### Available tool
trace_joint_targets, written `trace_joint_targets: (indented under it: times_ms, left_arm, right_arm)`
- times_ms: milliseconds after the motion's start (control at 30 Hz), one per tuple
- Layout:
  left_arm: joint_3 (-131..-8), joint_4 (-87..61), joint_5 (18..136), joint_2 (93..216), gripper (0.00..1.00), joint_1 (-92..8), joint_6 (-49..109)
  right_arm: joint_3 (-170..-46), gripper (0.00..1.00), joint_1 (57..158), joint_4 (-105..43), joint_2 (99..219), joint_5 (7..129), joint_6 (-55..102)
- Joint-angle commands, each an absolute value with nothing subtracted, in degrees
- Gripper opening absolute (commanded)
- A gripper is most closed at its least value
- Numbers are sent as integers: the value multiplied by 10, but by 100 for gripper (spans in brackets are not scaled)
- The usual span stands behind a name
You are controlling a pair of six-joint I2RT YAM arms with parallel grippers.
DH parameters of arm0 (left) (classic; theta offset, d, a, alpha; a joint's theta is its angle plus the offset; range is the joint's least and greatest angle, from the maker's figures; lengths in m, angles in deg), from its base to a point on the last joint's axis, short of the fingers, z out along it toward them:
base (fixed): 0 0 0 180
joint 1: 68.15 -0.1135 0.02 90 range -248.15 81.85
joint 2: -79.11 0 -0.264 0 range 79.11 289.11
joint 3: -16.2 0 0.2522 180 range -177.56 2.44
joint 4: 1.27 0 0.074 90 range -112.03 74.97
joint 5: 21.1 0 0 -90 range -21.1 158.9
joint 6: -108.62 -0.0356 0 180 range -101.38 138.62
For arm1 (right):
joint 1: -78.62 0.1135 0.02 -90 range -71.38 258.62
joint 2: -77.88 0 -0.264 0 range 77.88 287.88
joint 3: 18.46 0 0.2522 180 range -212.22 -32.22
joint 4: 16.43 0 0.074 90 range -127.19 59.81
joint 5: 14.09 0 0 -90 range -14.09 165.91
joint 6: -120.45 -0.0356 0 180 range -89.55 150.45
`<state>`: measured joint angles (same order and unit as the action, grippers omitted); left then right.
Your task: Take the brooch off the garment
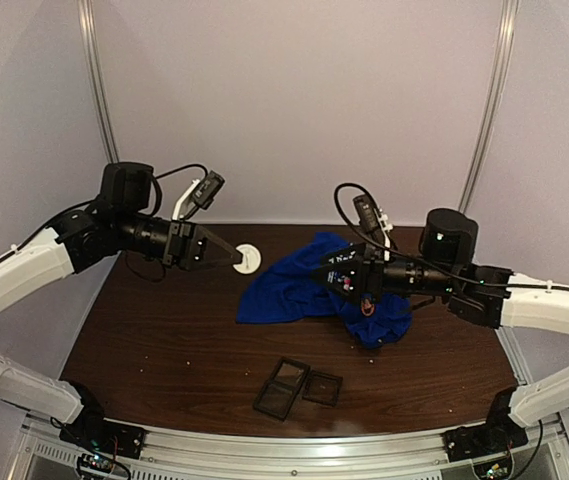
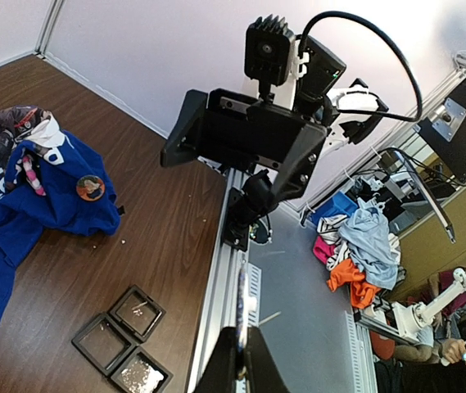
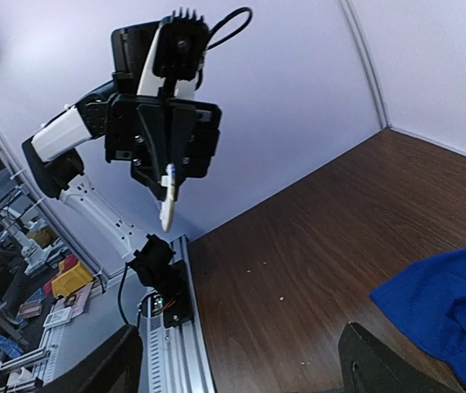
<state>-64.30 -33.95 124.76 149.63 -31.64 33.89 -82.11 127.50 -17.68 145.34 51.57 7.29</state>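
Note:
The blue garment (image 1: pixel 294 285) lies crumpled on the table right of centre, and its white lettering shows in the left wrist view (image 2: pixel 20 213). A round badge (image 2: pixel 90 187) with an orange-and-dark face sits on one fold. My left gripper (image 1: pixel 236 258) hovers left of the garment. It is shut on a round white-backed brooch (image 1: pixel 249 258), which appears edge-on in its own view (image 2: pixel 253 323) and as a pale disc in the top external view. My right gripper (image 3: pixel 245 368) is open and holds nothing. It points left over the garment's right part (image 1: pixel 349 272).
Three black shallow trays (image 1: pixel 297 387) sit near the front edge of the wooden table (image 1: pixel 164 340). An aluminium rail (image 2: pixel 228 278) borders the table. Beyond it, on the floor, lies a pile of clothes (image 2: pixel 364 246).

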Motion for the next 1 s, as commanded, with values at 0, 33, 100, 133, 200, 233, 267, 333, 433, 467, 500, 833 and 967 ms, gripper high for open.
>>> trace_joint_targets:
  times_ms: [0,33,100,133,200,233,267,333,433,467,500,833,967]
  left_arm:
    - [-637,-325,1269,1498,0,-300,324]
    - [-637,-326,1269,1497,0,-297,323]
    - [-637,-328,1269,1498,0,-294,321]
    - [-638,-330,1270,1498,0,-292,319]
    - [-640,-335,1268,1498,0,-291,315]
    - [-641,-338,1267,1498,0,-289,313]
    - [-641,-339,1266,1498,0,-288,311]
    - [-641,-341,1264,1498,0,-287,310]
    - [-641,-342,1263,1500,0,-285,310]
    - [-641,-342,1263,1500,0,-284,310]
    - [-641,-342,1262,1500,0,-284,309]
    - [-643,-348,1255,1503,0,-281,306]
    - [-643,-349,1254,1503,0,-281,306]
  right_arm:
    - [-874,80,1333,-111,1504,456,59]
    - [-884,77,1345,-108,1516,458,61]
    - [-895,73,1359,-95,1535,460,60]
    - [-897,71,1361,-84,1544,461,56]
    - [-905,67,1364,-70,1557,461,51]
    - [-912,64,1366,-70,1565,461,52]
    - [-919,62,1370,-72,1572,461,55]
    - [-931,59,1375,-73,1585,459,57]
    - [-944,53,1379,-74,1602,455,57]
    - [-948,52,1380,-74,1607,455,56]
    - [-951,50,1381,-73,1611,454,55]
    - [-958,36,1383,-54,1636,453,40]
    - [-963,34,1383,-53,1643,455,36]
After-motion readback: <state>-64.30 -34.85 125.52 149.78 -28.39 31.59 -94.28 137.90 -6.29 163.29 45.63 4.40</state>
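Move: The brooch is already off the garment and pinched in the left fingers, its white disc roughly 2 cm to the right of that hand's point. The open right gripper is some 15 cm to the right of the left hand and 2 cm farther out. From the right hand, the brooch lies about 13 cm left and 2 cm back, nearly level in height. Some 33 cm below the right hand, the garment lies about 22 cm ahead and 3 cm right, the black frames 7 cm back and 4 cm left. The brooch, still pinched by the left fingers, is met by the right hand, which sweeps left about 10 cm and back nearly 5 cm, rising slightly and turning some 15 degrees counter-clockwise. The right fingers narrow from almost wide open to about a third as they come to straddle the disc's near edge, with no clear touch yet. The left hand eases back about 2 cm, then almost holds still. ##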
